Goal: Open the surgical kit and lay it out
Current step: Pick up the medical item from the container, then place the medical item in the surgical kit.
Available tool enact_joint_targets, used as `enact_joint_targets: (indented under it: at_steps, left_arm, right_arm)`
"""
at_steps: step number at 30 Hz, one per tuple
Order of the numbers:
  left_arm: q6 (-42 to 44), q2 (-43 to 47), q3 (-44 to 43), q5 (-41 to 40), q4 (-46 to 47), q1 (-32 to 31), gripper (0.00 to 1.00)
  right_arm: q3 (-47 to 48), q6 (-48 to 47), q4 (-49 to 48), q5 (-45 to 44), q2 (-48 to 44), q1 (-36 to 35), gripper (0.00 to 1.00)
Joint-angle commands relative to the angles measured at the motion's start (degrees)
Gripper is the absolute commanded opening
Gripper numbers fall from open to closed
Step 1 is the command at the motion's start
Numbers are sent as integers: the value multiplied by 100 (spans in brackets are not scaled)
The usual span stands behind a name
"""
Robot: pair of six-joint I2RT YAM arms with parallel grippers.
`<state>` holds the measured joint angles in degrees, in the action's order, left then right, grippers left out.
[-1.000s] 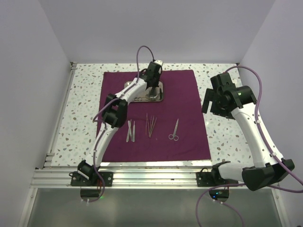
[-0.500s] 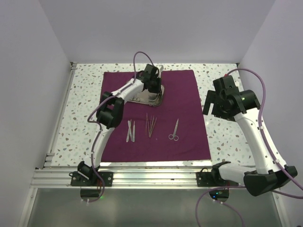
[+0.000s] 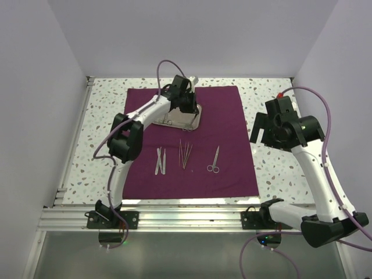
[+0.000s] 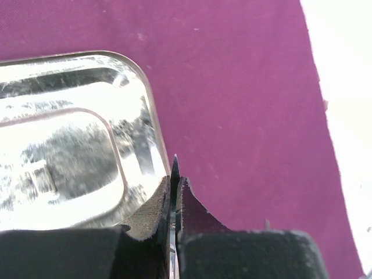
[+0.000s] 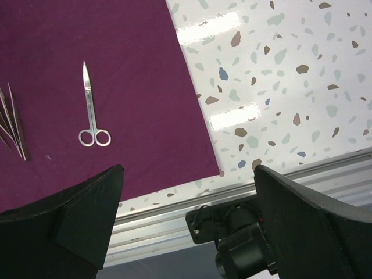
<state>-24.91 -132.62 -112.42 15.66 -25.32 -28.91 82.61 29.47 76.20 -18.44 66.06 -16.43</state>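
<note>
The dark purple cloth [image 3: 226, 116] lies spread flat on the table. The shiny steel tray [image 3: 185, 120] sits at its far middle, lying flat. My left gripper [image 3: 189, 107] is shut on a pair of scissors over the tray's right side; in the left wrist view the fingers [image 4: 152, 203] pinch the thin scissors and the tray [image 4: 64, 139] fills the left. Tweezers [image 3: 160, 161], thin probes [image 3: 184, 154] and ring-handled scissors [image 3: 214, 160] lie in a row on the cloth. My right gripper [image 3: 258, 131] is open and empty, held above the cloth's right edge; its view shows the scissors on the cloth.
Speckled table [image 3: 273, 168] surrounds the cloth. A metal rail [image 3: 192, 218] with the arm bases runs along the near edge; it also shows in the right wrist view [image 5: 174, 224]. White walls enclose the left, back and right.
My left gripper, closed on a pair of scissors, rose, lifting them from the tray. My right arm drew slightly right and back.
</note>
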Motion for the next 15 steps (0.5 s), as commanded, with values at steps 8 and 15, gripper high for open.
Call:
enact_joint_targets:
  at_steps: [8, 15]
  left_arm:
    - [-1023, 1668, 1580, -554, 686, -835, 0]
    - [-2272, 1678, 2242, -1504, 1072, -2066, 0]
  right_arm:
    - [-218, -29, 26, -10, -392, 34, 98]
    - [-438, -47, 289, -169, -647, 43, 98]
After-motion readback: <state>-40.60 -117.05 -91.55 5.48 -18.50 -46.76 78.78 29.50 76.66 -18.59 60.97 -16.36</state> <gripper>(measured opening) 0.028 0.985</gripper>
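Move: Back and to the right of the left hand, which already holds the ring-handled medical item, the laid-out scissors lie about 22 cm back, 8 cm right and 8 cm down. The tweezers lie some 20 cm back and 4 cm left of this hand; the tray's middle is level with it and roughly 8 cm left. From the idle right hand the scissors are about 4 cm ahead, 21 cm left and 25 cm below. Carrying the medical item away from the tray's right side, the left hand first rises about 4 cm while easing back, then sweeps back and to the right, faster and faster, towards the laid-out scissors, some 15 cm back and 8 cm right in all. Over the last stretch it sinks about 2 cm; the nearly shut fingers keep their hold and the wrist barely turns. ##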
